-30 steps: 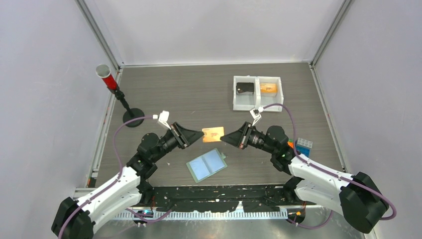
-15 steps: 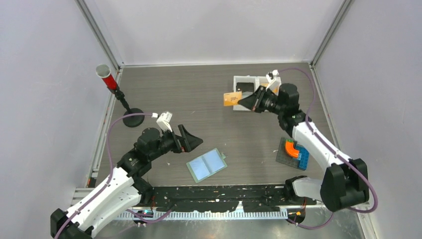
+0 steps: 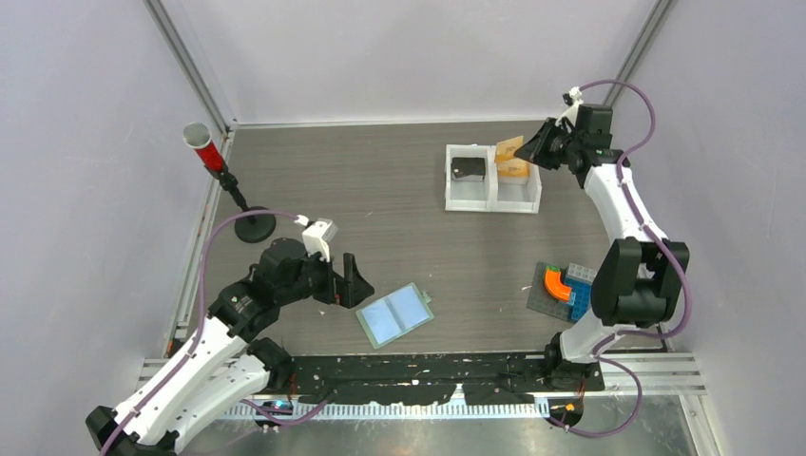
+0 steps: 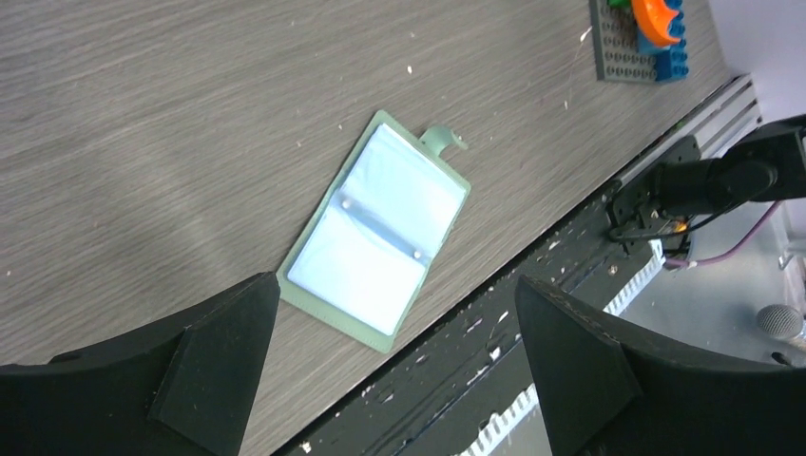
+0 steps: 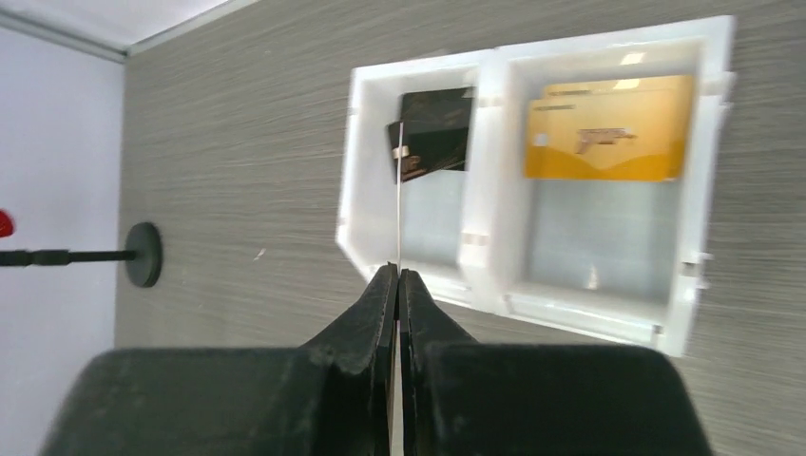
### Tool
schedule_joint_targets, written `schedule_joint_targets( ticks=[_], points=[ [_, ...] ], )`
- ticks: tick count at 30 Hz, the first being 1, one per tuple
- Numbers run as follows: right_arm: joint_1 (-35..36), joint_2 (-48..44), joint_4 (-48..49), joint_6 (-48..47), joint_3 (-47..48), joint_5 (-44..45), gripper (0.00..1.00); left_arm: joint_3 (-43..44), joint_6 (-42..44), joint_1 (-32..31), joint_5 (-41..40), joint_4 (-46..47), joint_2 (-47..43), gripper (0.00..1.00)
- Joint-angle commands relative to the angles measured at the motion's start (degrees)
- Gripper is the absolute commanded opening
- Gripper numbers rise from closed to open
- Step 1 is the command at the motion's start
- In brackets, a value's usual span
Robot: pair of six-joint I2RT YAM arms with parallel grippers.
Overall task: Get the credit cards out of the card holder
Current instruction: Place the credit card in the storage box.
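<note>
The card holder (image 3: pixel 394 314) lies open and flat near the table's front edge, its pale blue-grey pockets (image 4: pixel 375 237) facing up. My left gripper (image 3: pixel 356 282) hangs open just to its left, holding nothing; in the left wrist view the left gripper (image 4: pixel 399 375) straddles the holder's near end. My right gripper (image 3: pixel 534 152) is at the back right, shut on an orange-tan credit card (image 3: pixel 508 147) over the white tray (image 3: pixel 470 206). In the right wrist view that credit card (image 5: pixel 400 190) shows edge-on between the shut jaws of the right gripper (image 5: pixel 398 275). Another orange card (image 5: pixel 608 128) lies in the tray's right compartment.
A black flat piece (image 3: pixel 468 167) sits in the tray's left compartment. A red cup on a black stand (image 3: pixel 214 161) is at the back left. A toy-brick plate with an orange piece (image 3: pixel 561 290) lies at the front right, by the right arm's base.
The left gripper let go of the orange-tan card, opened wide and drew back to the left. The right arm carried the card from mid-table to the tray at the back right.
</note>
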Motion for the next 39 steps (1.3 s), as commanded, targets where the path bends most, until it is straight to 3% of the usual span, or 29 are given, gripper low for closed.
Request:
schedule_joint_targets(
  ticks=[1, 6, 16, 39],
  points=[
    [-2.24, 4.16, -5.66, -4.4, 5.79, 2.87, 0.05, 4.9, 4.49, -0.05, 1.91, -5.82, 0.3, 0.99],
    [-3.36, 10.91, -7.83, -6.51, 12.24, 2.21, 0.05, 6.68, 5.46, -0.01, 1.43, -9.29, 1.2, 0.99],
    [-3.58, 22.94, -14.88, -11.06, 23.56, 0.38, 0.05, 6.37, 4.75, 0.01, 1.63, -7.48, 3.08, 0.99],
    [-5.51, 30.89, -15.85, -10.21, 31.28, -4.4, 0.07, 12.3, 3.19, -0.05, 4.87, -4.88, 11.56, 0.99]
  ],
)
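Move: The right hand holds a gold credit card on edge. The right compartment of the storage box lies about 8 cm ahead of it, 7 cm to its right and 18 cm below. The gold cards already in there are some 10 cm ahead and 7 cm right; the black cards in the left compartment are about 10 cm ahead and 4 cm left. From the idle left hand the right compartment is roughly 31 cm ahead, 36 cm right and 15 cm below. Down by about 9 cm and forward by nearly as much, the right hand brings the pinched card in towards the right compartment with the gold cards. It drifts some 5 cm to the right, mostly at the start, and eases almost to a stop late on. The wrist tips the fingers a little over 10 degrees further down; the fingers stay shut on the card. ##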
